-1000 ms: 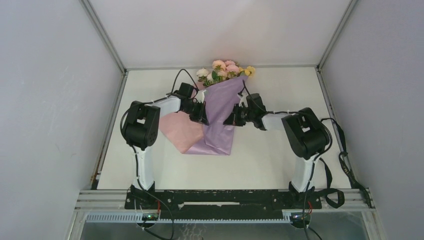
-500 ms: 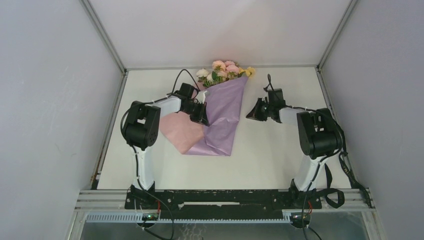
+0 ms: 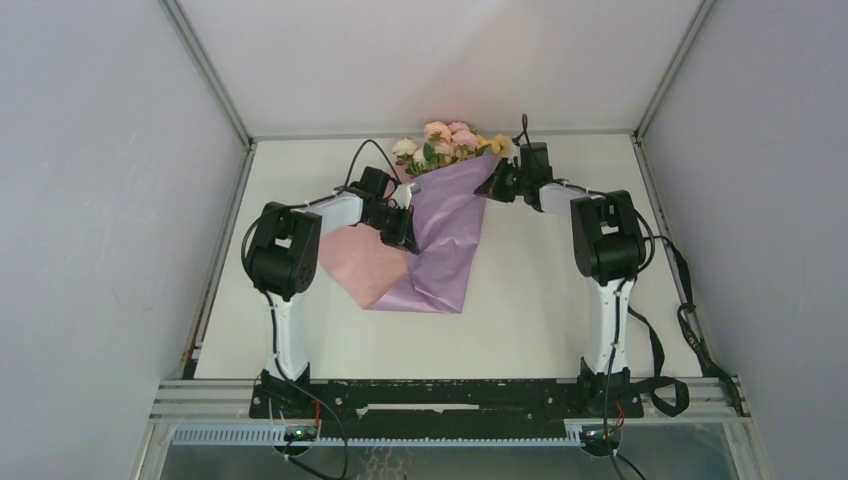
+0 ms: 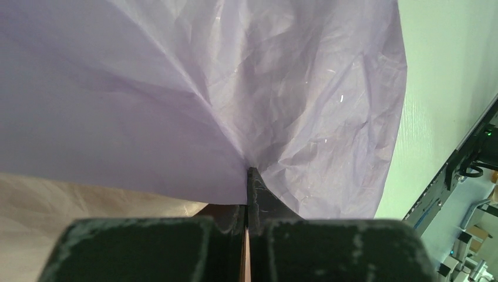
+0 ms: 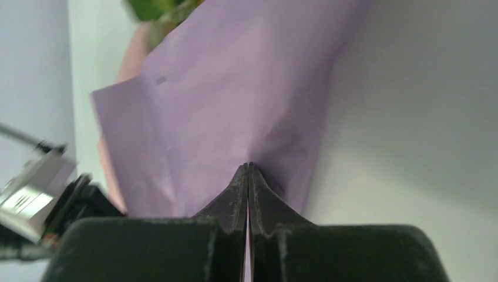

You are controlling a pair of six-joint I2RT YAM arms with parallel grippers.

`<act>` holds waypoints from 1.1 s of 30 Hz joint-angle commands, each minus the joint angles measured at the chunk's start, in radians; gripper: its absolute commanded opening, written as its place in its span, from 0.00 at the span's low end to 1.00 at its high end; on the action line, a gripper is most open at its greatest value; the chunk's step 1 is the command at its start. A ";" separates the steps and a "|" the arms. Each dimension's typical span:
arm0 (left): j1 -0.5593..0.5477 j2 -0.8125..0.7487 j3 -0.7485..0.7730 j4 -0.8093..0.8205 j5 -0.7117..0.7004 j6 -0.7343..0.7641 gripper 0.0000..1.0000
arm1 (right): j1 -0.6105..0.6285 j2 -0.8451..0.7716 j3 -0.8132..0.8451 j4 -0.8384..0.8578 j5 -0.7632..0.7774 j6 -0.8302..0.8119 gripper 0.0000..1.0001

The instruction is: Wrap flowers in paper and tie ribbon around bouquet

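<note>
The flowers (image 3: pixel 450 140) lie at the table's far side, their stems hidden under the lilac paper (image 3: pixel 445 235), which is folded over them into a long cone shape. A pale pink flap of the paper (image 3: pixel 358 262) spreads out to the left. My left gripper (image 3: pixel 408 232) is shut on the paper's left fold, and creases run out from its tips (image 4: pixel 249 171). My right gripper (image 3: pixel 488 186) is shut beside the paper's upper right corner, its tips (image 5: pixel 248 166) right at the lilac sheet (image 5: pixel 235 100) with nothing held between them. The ribbon is out of view.
White walls with metal frame posts close in the table (image 3: pixel 560 300) on the left, back and right. A black strap (image 3: pixel 690 335) lies along the right edge. The arm bases stand on a black rail (image 3: pixel 440 395) at the near edge.
My right gripper left the middle of the paper, swung out to the right, then went to the paper's upper right corner near the blooms. The left gripper kept its grip.
</note>
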 commanded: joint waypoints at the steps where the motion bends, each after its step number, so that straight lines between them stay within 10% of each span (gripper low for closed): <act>1: -0.010 -0.012 -0.009 -0.028 0.017 0.027 0.00 | -0.048 0.074 0.149 -0.105 0.077 0.008 0.03; 12: -0.009 -0.014 -0.011 -0.033 0.009 0.033 0.00 | -0.096 -0.048 0.191 -0.297 0.217 -0.137 0.05; 20: -0.010 -0.012 -0.011 -0.032 0.000 0.027 0.00 | 0.195 -0.329 -0.233 -0.202 0.082 -0.142 0.05; 33: -0.008 -0.012 -0.006 -0.034 -0.028 0.024 0.00 | 0.470 -0.264 -0.499 -0.003 0.057 -0.011 0.00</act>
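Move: The near part of the folded purple paper lies about 25 cm back, 12 cm left and 6 cm below the right gripper. From that gripper, the flower heads are about 11 cm ahead and 7 cm left, and the left gripper's tip on the fold is some 15 cm back and 16 cm left. The pink paper is about 16 cm left of the near part and 7 cm farther out. From the left gripper, that near part lies about 10 cm back and 4 cm right. Sweep the closed right gripper right and a little forward, dipping about 3 cm past the flap's far right edge, then reverse and carry it over in a fast rising arc, some 30 cm back and 20 cm left. Lower it tip first onto the near part of the purple paper, turning counter-clockwise. Keep the shut left gripper still, holding the fold down. ##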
